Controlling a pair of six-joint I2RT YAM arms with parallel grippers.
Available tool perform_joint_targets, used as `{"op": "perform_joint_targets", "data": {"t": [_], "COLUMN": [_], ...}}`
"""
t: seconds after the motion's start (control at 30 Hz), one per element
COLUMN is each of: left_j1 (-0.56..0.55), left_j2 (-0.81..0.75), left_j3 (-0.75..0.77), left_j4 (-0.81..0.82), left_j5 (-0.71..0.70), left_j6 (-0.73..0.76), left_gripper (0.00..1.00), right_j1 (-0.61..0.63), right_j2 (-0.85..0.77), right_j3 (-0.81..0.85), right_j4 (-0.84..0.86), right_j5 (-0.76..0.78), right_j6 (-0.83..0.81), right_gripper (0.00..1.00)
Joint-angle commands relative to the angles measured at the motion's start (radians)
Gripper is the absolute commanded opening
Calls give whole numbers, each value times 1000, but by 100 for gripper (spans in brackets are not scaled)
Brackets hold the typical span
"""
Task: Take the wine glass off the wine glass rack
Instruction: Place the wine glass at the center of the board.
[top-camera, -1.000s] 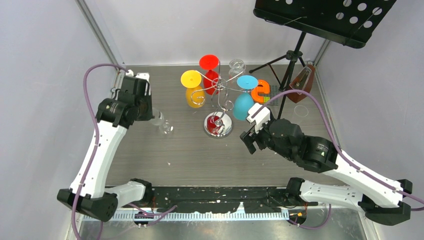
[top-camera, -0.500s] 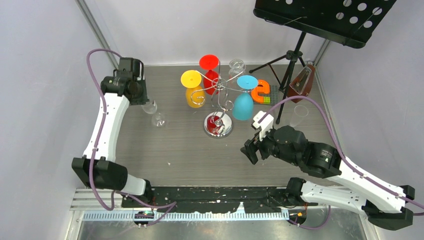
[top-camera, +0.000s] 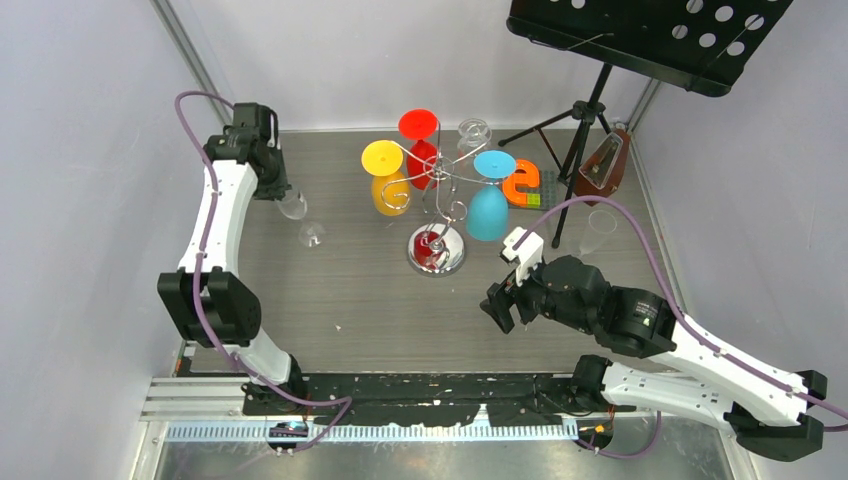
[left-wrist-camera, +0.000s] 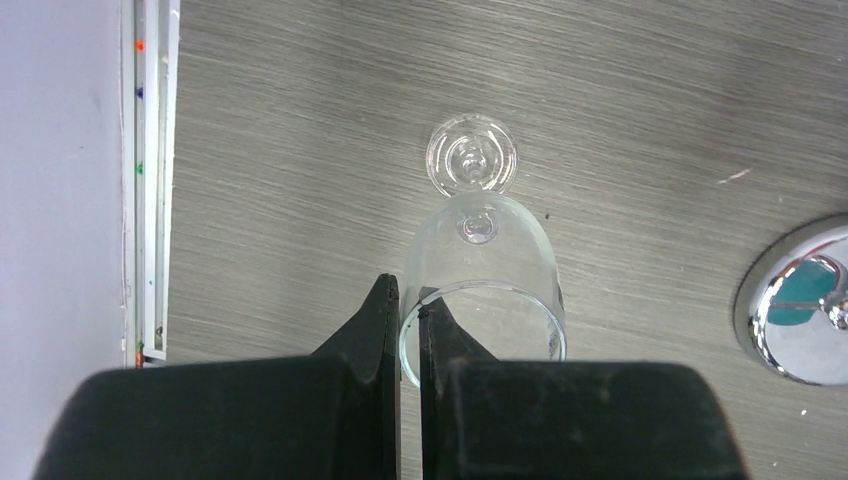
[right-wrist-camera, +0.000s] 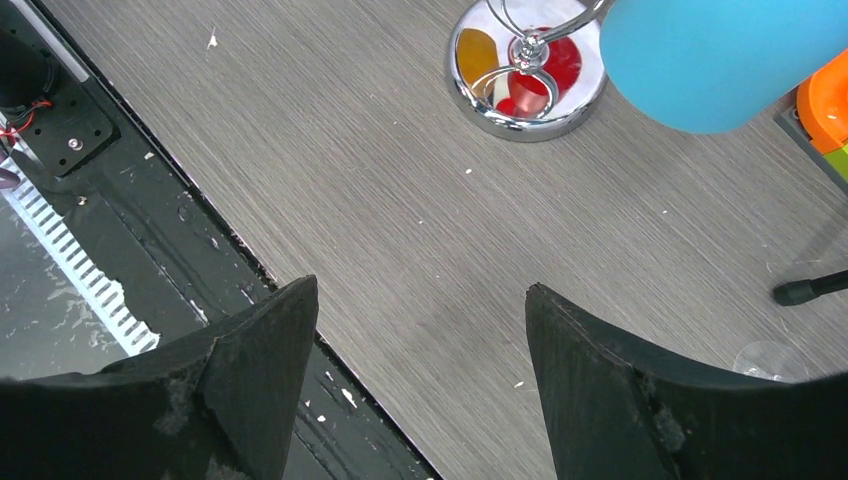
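Observation:
My left gripper (top-camera: 277, 192) is at the table's back left, shut on the rim of a clear wine glass (top-camera: 300, 218). In the left wrist view one finger is inside the bowl and one outside (left-wrist-camera: 408, 312), and the wine glass (left-wrist-camera: 490, 260) hangs foot-down over the table. I cannot tell whether the foot touches the wood. The chrome wine glass rack (top-camera: 437, 250) stands mid-table with yellow (top-camera: 386, 180), red (top-camera: 420, 140) and blue (top-camera: 487, 200) glasses hanging on it. My right gripper (top-camera: 497, 305) is open and empty, in front and to the right of the rack's base (right-wrist-camera: 525, 75).
A black tripod music stand (top-camera: 640, 35) rises at the back right. By its legs sit an orange letter block (top-camera: 522, 184), a brown metronome (top-camera: 603, 160) and a clear cup (top-camera: 598, 226). A further clear glass (top-camera: 474, 133) is behind the rack. Grey walls close in on both sides.
My left arm has swung back and to the left, carrying the clear wine glass farther from the rack. My right gripper drew back from the blue glass toward the front, staying open.

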Motion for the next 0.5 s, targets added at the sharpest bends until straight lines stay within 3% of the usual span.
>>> {"op": "perform_joint_targets", "data": {"t": [0.0, 0.23, 0.47], "left_j1": [27, 27, 27], "left_j2": [13, 48, 47], "left_j3": [59, 72, 91], "left_j4": [62, 65, 56], "left_j5": [9, 7, 19], "left_j6": [8, 1, 7], "left_gripper": [0, 3, 36], "right_j1": [-2, -3, -2], "right_j2": [-12, 5, 3], "right_j3": [0, 10, 10], "right_j4": [37, 26, 16], "right_j5": [-9, -13, -6], "right_j6": [23, 25, 35], "right_gripper": [82, 83, 84]}}
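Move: My left hand still pinches the left wall of the clear wine glass near its rim; the table spot for its foot lies about 2 cm ahead, 2 cm right and some 19 cm below. The rack base is roughly 36 cm to the right, 3 cm back and 18 cm lower, and the yellow glass hangs about 27 cm right and 3 cm ahead, near hand height. From my right hand that spot is about 25 cm ahead, 50 cm left and 21 cm down. I ease my left hand forward through a final 1.5 cm or so, about 1 cm left, while first sinking roughly 1 cm to set the wine glass's foot on the table. Then I part the fingers to about a quarter open, letting go of the rim wall, still creeping forward and rising a touch, one finger inside the bowl and the other outside. ##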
